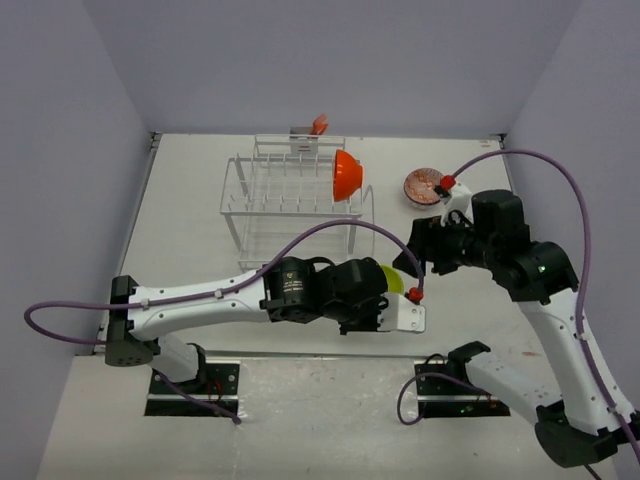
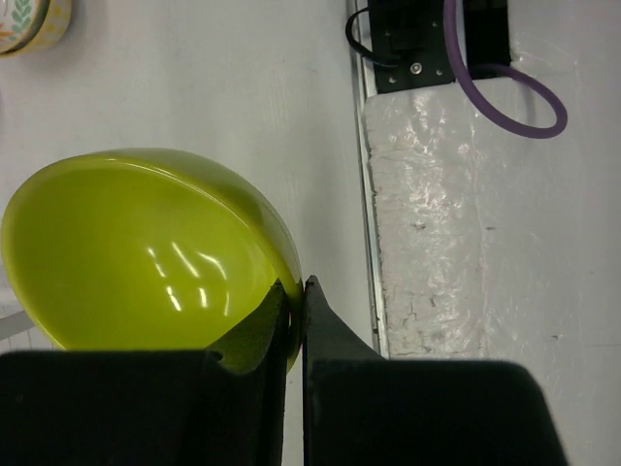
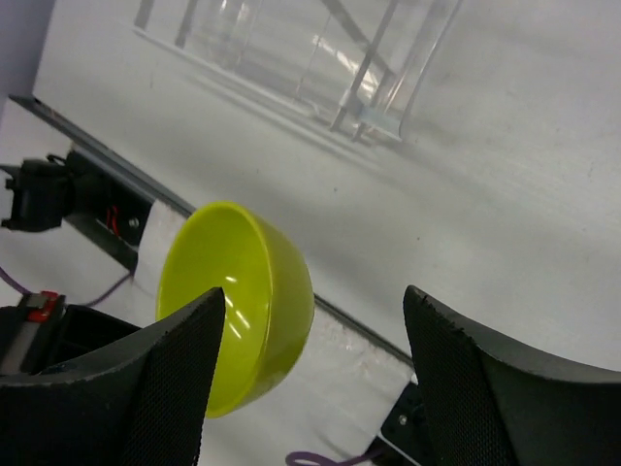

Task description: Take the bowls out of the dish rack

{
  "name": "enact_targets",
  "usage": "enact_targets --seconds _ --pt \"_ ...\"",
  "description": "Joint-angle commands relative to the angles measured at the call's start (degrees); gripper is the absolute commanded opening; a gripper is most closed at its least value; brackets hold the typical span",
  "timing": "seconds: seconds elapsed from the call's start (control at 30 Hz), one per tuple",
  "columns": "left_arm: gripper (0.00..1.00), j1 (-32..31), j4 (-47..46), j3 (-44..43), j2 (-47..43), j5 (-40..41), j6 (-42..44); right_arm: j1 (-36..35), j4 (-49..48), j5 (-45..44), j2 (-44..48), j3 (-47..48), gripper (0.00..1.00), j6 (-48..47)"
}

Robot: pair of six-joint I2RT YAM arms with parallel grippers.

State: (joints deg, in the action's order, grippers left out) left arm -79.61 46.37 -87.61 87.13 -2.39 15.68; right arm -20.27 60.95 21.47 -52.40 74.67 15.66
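Observation:
A plain lime green bowl (image 1: 393, 277) hangs tilted above the table near the front edge. My left gripper (image 2: 296, 291) is shut on its rim (image 2: 287, 254), one finger inside and one outside. My right gripper (image 3: 315, 296) is open just beyond it, and the green bowl (image 3: 257, 291) sits off its left finger, untouched. In the top view the right gripper (image 1: 415, 252) hovers right of the bowl. A bright orange bowl (image 1: 346, 174) stands on edge at the right end of the white wire dish rack (image 1: 285, 190).
A red-patterned bowl (image 1: 422, 186) sits on the table right of the rack. A pale yellowish bowl (image 2: 29, 24) shows at the left wrist view's corner. A small orange object (image 1: 320, 124) lies behind the rack. Arm mounts (image 1: 455, 395) line the near edge.

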Motion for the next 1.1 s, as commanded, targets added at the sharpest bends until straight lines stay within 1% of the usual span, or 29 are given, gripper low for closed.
enact_targets --seconds 0.0,0.03,0.07,0.1,0.13,0.17,0.23,0.27,0.37,0.4,0.43,0.47,0.5,0.53,0.57,0.6,0.63,0.67,0.7,0.73,0.77,0.8,0.83,0.87,0.9,0.97,1.0,1.07 --pt "0.00 -0.6 -0.1 -4.2 -1.4 -4.0 2.1 -5.3 3.1 -6.6 -2.3 -2.1 0.74 -1.7" --pt "0.00 -0.6 -0.3 -4.3 -1.4 -4.4 2.2 -8.4 3.2 -7.5 -4.3 -2.6 0.73 -1.4" --pt "0.00 -0.6 -0.4 -4.2 -1.4 -4.7 2.5 -9.8 3.1 -8.4 -5.1 -3.6 0.71 -1.2" --pt "0.00 -0.6 -0.4 -4.4 -1.4 -4.6 2.8 -11.3 3.0 -9.7 -5.8 -4.1 0.64 -1.2" --pt "0.00 -0.6 -0.4 -4.4 -1.2 -4.4 2.9 -13.2 2.9 -10.4 -6.4 -4.3 0.60 -0.8" --pt "0.00 -0.6 -0.4 -4.4 -1.3 -3.8 2.9 -13.8 2.6 -11.1 -7.2 -5.0 0.47 -0.6" --pt "0.00 -0.6 -0.4 -4.2 -1.6 -3.1 3.0 -14.0 1.7 -12.7 -7.7 -5.7 0.27 -0.4" --pt "0.00 -0.6 -0.4 -4.1 -1.8 -2.7 2.9 -14.0 1.3 -13.5 -8.0 -5.9 0.01 -0.1" --pt "0.00 -0.6 -1.2 -3.4 -2.7 1.5 1.9 -13.9 -1.4 -16.5 -7.8 -6.5 0.00 1.4" --pt "0.09 -0.6 -1.8 -3.1 -3.0 3.6 1.4 -13.8 -3.7 -17.0 -7.5 -6.9 0.00 1.8" --pt "0.25 -0.6 -4.1 -2.0 -4.5 10.1 0.7 -13.9 -4.9 -18.6 -7.3 -8.0 0.00 2.6" --pt "0.58 -0.6 -5.7 -1.3 -5.6 13.8 -0.9 -13.7 -6.0 -19.8 -7.1 -8.4 0.00 3.3" --pt "0.82 -0.6 -8.7 0.1 -8.0 16.3 -1.4 -12.9 -8.2 -20.7 -6.8 -8.8 0.00 4.5" --pt "1.00 -0.6 -9.9 0.5 -9.3 19.2 -1.8 -11.9 -9.4 -20.9 -6.6 -10.2 0.00 5.3" --pt "1.00 -0.6 -11.0 0.9 -10.7 20.8 -2.8 -10.4 -10.8 -21.3 -6.1 -11.2 0.00 6.0" --pt "1.00 -0.6 -13.4 1.2 -13.5 22.5 -3.6 -6.1 -13.8 -21.3 -4.6 -12.5 0.00 6.7" --pt "1.00 -0.6 -14.6 1.7 -15.0 26.9 -5.6 -3.3 -15.6 -22.4 -3.3 -15.7 0.00 8.5" --pt "1.00 -0.6 -15.9 1.9 -16.5 29.6 -6.6 -0.7 -17.7 -23.0 -2.0 -17.5 0.00 9.6" --pt "1.00 -0.5 -19.2 3.1 -19.9 36.2 -8.2 4.9 -22.1 -23.5 0.6 -21.8 0.00 11.9" --pt "1.00 -0.3 -21.1 3.7 -21.6 39.1 -9.6 7.5 -24.3 -24.0 1.8 -24.1 0.00 13.5" --pt "1.00 1.6 -22.5 4.0 -23.2 41.9 -14.0 9.3 -27.0 -25.8 2.6 -26.2 0.00 15.0" --pt "1.00 3.6 -23.4 4.1 -25.8 43.2 -17.6 10.9 -32.2 -27.5 3.4 -28.4 0.00 18.3" --pt "1.00 6.4 -23.2 3.9 -26.7 42.7 -20.1 11.3 -34.0 -29.4 3.3 -31.6 0.00 19.9" --pt "1.00 12.2 -22.6 3.8 -27.2 41.4 -24.8 11.5 -36.0 -30.6 2.8 -32.7 0.00 21.4" --pt "1.00 14.5 -21.2 2.9 -27.3 40.6 -26.3 11.7 -38.9 -32.8 1.1 -34.1 0.00 23.8" --pt "1.00 18.6 -19.1 1.6 -26.1 40.6 -28.7 12.0 -41.2 -34.3 -1.3 -35.0 0.00 25.5" --pt "1.00 19.4 -16.9 0.2 -24.6 40.5 -29.2 12.3 -42.7 -35.4 -2.7 -35.3 0.00 26.8" --pt "1.00 20.9 -15.9 -0.4 -23.6 39.6 -30.0 12.4 -44.2 -36.2 -6.6 -35.9 0.00 27.8"
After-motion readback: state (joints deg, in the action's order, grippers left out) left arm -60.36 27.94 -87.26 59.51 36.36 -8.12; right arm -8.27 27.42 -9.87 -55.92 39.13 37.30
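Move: My left hand still holds the green bowl by its rim, its middle roughly 5 cm ahead and 2 cm to the right of that hand. From my open right hand the same bowl lies about 6 cm left, 5 cm back and 9 cm below. The red bowl stack stands some 27 cm ahead of the right hand, 9 cm right and 25 cm below; the flower bowl about 20 cm ahead, 15 cm right, as low. The orange bowl in the rack is about 30 cm ahead of my left hand, 3 cm left, about level. I hold the green bowl nearly still with my left hand while my right sinks about 8 cm, easing left, and pinches its rim. Then the left fingers open wide and that hand climbs over 20 cm, leftward and forward to above the rack, swinging counter-clockwise. My right hand carries the bowl right, forward and down towards the table beside the flower bowl, turning some 60 degrees clockwise. ##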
